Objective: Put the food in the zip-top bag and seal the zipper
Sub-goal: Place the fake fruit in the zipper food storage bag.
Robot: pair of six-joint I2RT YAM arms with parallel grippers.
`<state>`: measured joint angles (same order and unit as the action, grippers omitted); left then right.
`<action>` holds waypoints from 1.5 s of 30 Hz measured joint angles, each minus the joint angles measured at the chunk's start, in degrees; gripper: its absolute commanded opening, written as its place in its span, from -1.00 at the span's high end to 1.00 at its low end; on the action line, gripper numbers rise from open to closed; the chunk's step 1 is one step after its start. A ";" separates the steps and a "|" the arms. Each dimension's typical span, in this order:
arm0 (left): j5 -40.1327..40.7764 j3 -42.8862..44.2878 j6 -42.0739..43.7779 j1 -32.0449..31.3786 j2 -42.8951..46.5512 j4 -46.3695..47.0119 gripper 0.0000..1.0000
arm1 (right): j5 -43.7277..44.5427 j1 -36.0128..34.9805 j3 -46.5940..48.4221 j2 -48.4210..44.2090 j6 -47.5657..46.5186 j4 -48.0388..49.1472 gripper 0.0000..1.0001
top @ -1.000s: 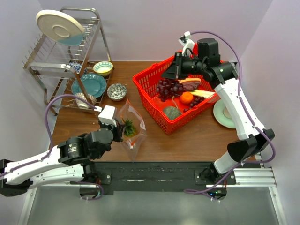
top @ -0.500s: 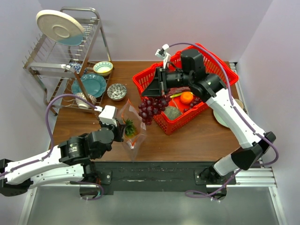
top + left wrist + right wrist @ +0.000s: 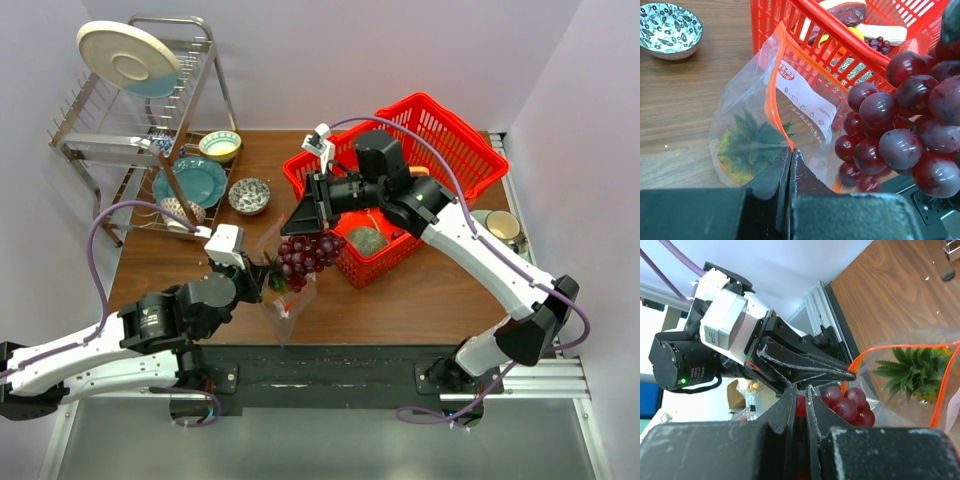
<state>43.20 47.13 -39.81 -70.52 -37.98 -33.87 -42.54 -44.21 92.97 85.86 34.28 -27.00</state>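
Note:
The clear zip-top bag (image 3: 285,298) stands on the table in front of the red basket. The pineapple (image 3: 742,152) lies inside it, and its green crown shows in the right wrist view (image 3: 910,367). My left gripper (image 3: 790,150) is shut on the bag's red-orange zipper strip (image 3: 772,90) and holds the mouth up; it also shows in the top view (image 3: 258,283). My right gripper (image 3: 800,390) is shut on the purple grape bunch (image 3: 850,402). The bunch hangs just above the bag's mouth (image 3: 305,252), close by the left fingers (image 3: 810,362). It fills the right side of the left wrist view (image 3: 905,120).
The red mesh basket (image 3: 440,125) holds other toy food, among it a green round piece (image 3: 367,240). A patterned bowl (image 3: 249,196), a teal plate (image 3: 190,182) and a dish rack (image 3: 130,110) stand at the back left. A cup on a plate (image 3: 500,228) sits at the right.
My right arm has lifted the grape bunch out of the basket and carried it left and nearer, over the bag's mouth. My left gripper has kept its hold on the bag.

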 measured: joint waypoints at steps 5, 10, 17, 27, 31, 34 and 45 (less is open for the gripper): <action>-0.48 0.00 -0.70 0.00 0.44 -0.04 1.00 | 1.81 -0.57 -0.42 0.00 0.66 2.56 1.00; -1.03 0.00 -1.64 0.00 1.86 -0.04 1.00 | 5.77 -2.03 -5.22 0.02 0.92 6.05 1.00; -1.46 -0.31 -2.82 0.00 2.54 0.09 1.00 | 12.50 -5.20 -10.95 1.14 0.00 5.31 1.00; -1.53 -1.18 -3.52 0.02 1.38 -0.20 1.00 | 17.38 -11.63 -12.48 2.54 -0.92 2.23 1.00; -1.73 -1.40 -4.07 0.02 1.36 -0.02 1.00 | 21.68 -12.83 -11.21 5.62 -1.84 -2.03 1.00; -2.29 -1.40 -4.44 0.00 1.88 0.17 1.00 | 24.83 -12.81 -11.21 8.28 -1.84 -2.84 1.00; -5.60 -3.96 -6.32 0.02 2.71 3.30 1.00 | 33.62 -10.45 -9.73 10.67 7.28 -0.72 1.00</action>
<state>37.60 43.18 -46.13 -70.50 -35.27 -30.57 -8.93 -54.65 83.24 96.53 41.56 -27.73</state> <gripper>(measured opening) 0.019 0.084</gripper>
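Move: The right hand holds the grapes high beside the bag; the bag's open mouth lies about 14 cm below this hand, some 2 cm left and 1 cm ahead. The pineapple, already bagged, is roughly 22 cm below, 3 cm left and 1 cm ahead; the red basket's middle is about 19 cm ahead and 20 cm right, 28 cm lower. From the left hand, pinching the rim, the mouth is some 4 cm right, 3 cm ahead, 2 cm below. Right hand lowers the gripped grapes about 18 cm towards the bag mouth, fingers tipping down; left keeps pinching the rim. ##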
